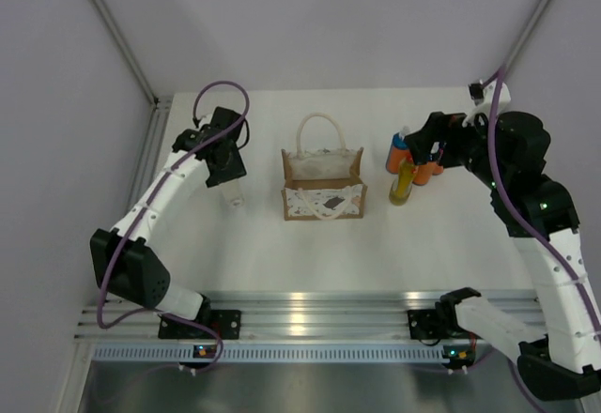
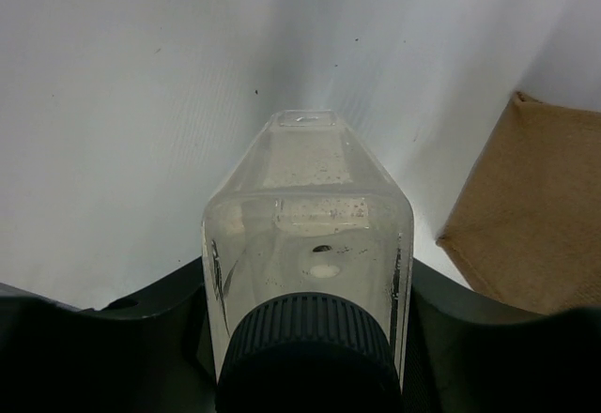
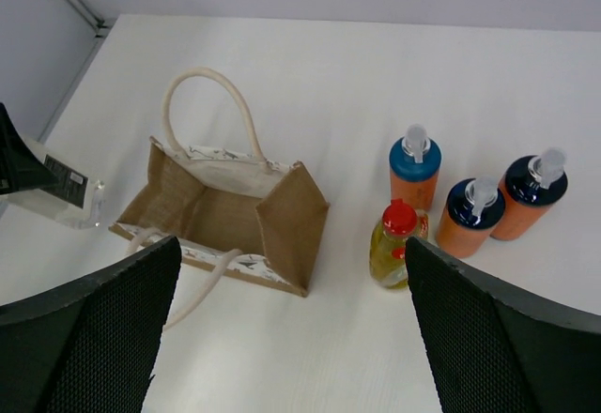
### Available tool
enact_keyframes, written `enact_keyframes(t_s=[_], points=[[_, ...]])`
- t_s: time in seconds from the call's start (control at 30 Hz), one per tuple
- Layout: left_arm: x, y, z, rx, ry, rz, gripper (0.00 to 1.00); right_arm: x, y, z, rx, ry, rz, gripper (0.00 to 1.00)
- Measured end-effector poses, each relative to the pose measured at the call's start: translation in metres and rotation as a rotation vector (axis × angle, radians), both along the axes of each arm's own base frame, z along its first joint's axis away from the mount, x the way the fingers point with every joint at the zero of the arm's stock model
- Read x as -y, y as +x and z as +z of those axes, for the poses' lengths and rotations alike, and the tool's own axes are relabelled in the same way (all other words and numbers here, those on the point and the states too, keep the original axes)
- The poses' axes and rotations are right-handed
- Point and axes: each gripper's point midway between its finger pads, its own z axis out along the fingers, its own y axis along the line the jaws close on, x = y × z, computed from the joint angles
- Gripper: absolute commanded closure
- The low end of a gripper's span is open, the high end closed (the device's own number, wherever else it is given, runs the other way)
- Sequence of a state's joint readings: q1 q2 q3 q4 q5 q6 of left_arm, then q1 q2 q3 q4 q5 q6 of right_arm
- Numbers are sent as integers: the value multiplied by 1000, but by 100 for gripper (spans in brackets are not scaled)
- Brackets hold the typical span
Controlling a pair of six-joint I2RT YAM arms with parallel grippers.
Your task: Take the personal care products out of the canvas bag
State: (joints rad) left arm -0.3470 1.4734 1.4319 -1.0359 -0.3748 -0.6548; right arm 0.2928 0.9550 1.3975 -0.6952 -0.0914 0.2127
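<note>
The canvas bag (image 1: 322,186) stands open in the middle of the table, and its inside (image 3: 221,211) shows no bottles. My left gripper (image 1: 228,178) (image 2: 310,286), to the left of the bag, is shut on the clear bottle (image 2: 310,225) (image 3: 64,191) just below its dark cap. To the right of the bag stand three orange bottles (image 3: 414,176) (image 3: 471,221) (image 3: 528,197) and the yellow bottle with a red cap (image 3: 395,244) (image 1: 403,183). My right gripper (image 1: 420,153) (image 3: 291,272) hovers over them, open wide and holding nothing.
A corner of the bag (image 2: 531,216) lies close to the right of the held bottle. Grey walls close the left and right sides, and a metal rail (image 1: 310,312) runs along the near edge.
</note>
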Motion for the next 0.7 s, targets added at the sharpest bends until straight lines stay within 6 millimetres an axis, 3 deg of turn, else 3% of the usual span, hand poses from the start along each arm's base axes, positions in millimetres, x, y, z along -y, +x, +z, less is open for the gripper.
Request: enact_keyframes(t_s=[0.2, 0.47, 0.63, 0.67, 0.7], points=[[0, -5, -38, -44, 9, -4, 100, 13, -17, -3, -10, -26, -38, 1], [4, -2, -59, -53, -8, -12, 99, 24, -32, 0, 1, -41, -63, 1], [11, 4, -70, -68, -25, -20, 74, 25, -33, -2, -6, -44, -67, 1], [12, 4, -72, -74, -26, -20, 63, 25, -33, -2, -7, -44, -67, 1], [13, 5, -75, -81, -28, -22, 59, 25, -33, -2, -7, -44, -67, 1]])
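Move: The clear bottle is already in the left gripper, and its spot on the bare table lies almost straight below: about 17 cm down, 1 cm ahead and 3 cm to the right. The canvas bag stands some 24 cm to the left hand's right and 5 cm ahead, about 12 cm lower. From the empty right hand that table spot is roughly 41 cm left, 6 cm ahead and 38 cm below; the yellow bottle is 9 cm ahead, 2 cm left and 28 cm below. Bring the left gripper almost straight down about 7 cm, keeping its grip on the clear bottle, to lower the base towards the table on the bag's left; ease off midway, then continue down with a slight drift to the right. Meanwhile draw the open right gripper back about 3 cm and a little right, away from the yellow bottle, then let it stay. ##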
